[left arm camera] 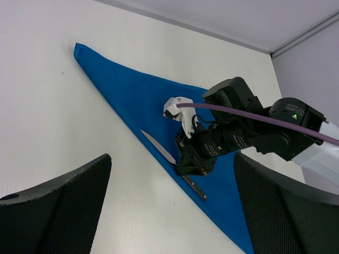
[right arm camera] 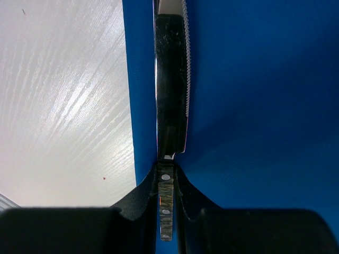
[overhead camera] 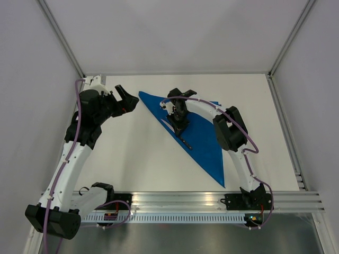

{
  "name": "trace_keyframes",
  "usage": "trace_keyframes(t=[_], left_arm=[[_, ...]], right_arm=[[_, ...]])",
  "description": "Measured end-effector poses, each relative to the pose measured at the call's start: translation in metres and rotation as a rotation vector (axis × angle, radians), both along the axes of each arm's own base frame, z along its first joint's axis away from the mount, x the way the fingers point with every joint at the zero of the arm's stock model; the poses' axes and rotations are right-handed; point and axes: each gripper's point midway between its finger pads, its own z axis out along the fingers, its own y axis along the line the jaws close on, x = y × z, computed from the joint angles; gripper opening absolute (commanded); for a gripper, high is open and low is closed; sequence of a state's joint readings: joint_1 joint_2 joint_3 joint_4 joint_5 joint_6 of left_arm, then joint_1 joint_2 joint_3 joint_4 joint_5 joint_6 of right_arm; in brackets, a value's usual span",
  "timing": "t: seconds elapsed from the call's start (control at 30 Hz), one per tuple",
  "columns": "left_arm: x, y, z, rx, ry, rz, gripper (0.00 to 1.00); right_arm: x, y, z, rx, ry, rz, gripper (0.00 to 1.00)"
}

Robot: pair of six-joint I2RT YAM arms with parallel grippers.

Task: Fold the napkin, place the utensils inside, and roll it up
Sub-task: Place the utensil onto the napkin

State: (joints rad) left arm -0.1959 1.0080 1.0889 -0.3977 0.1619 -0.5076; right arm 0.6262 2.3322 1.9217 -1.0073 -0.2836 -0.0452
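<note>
The blue napkin (overhead camera: 204, 143) lies on the table folded into a triangle, its long edge running from the far left to the near right. My right gripper (overhead camera: 180, 129) is shut on the black handle of the knife (overhead camera: 186, 143), low over that long edge. In the right wrist view the knife (right arm camera: 170, 95) points away from the gripper (right arm camera: 166, 174), just inside the napkin's (right arm camera: 254, 106) left edge. My left gripper (overhead camera: 127, 98) hangs open and empty beyond the napkin's far left corner. The left wrist view shows the napkin (left arm camera: 137, 100), the silver blade of the knife (left arm camera: 156, 145) and the right gripper (left arm camera: 193, 161).
White table (overhead camera: 132, 159) with grey walls on three sides. A metal rail (overhead camera: 185, 200) runs along the near edge where both arm bases stand. The right arm (overhead camera: 230, 129) arches over the napkin's right part.
</note>
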Motion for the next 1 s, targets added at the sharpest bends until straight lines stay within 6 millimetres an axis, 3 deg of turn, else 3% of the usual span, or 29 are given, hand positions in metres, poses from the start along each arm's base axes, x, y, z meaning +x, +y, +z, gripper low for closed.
trace_keyframes(t=[0.27, 0.53, 0.63, 0.73, 0.83, 0.93, 1.0], left_arm=[[0.0, 0.0, 0.0, 0.0, -0.001, 0.0, 1.0], [0.0, -0.001, 0.0, 0.01, -0.007, -0.011, 1.0], [0.0, -0.007, 0.004, 0.002, -0.041, -0.05, 0.98], [-0.006, -0.021, -0.002, 0.0, -0.081, -0.109, 0.96], [-0.023, -0.06, -0.01, 0.036, -0.121, -0.241, 0.96], [-0.046, -0.107, -0.015, 0.08, -0.202, -0.389, 0.96], [-0.063, -0.133, -0.024, 0.123, -0.269, -0.472, 0.97]], right_arm=[[0.006, 0.004, 0.006, 0.014, -0.019, 0.003, 0.43], [0.016, 0.012, 0.021, 0.045, -0.056, 0.004, 0.48], [0.022, 0.012, 0.037, 0.072, -0.084, -0.003, 0.49], [0.036, 0.005, 0.072, 0.146, -0.142, -0.041, 0.49], [0.061, -0.033, 0.125, 0.252, -0.229, -0.164, 0.5], [0.091, -0.11, 0.174, 0.322, -0.359, -0.349, 0.51], [0.1, -0.162, 0.195, 0.336, -0.438, -0.464, 0.51]])
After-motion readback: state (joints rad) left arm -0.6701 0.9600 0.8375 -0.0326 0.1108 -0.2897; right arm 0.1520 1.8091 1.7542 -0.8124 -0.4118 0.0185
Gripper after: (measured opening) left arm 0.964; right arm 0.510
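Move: My right fingers still grip the knife lying on the napkin: its middle is about 1 cm ahead and 1 cm left of them, 1 cm lower. From that hand, the napkin's middle is roughly 3 cm ahead and 7 cm right, its far right corner 13 cm ahead and 17 cm right. For my left hand, the knife lies about 14 cm right, 2 cm ahead, 30 cm below; the napkin's far left corner is 19 cm straight ahead. I open my right fingers about halfway and let go of the knife, ease up a few centimetres, then swing quickly up some 20 cm, right and forward towards the napkin's far right corner, tipping the fingertips outward and turning clockwise. Late on, my wide-open left hand sweeps about 13 cm right and a little back towards the knife, turning clockwise and staying high. ##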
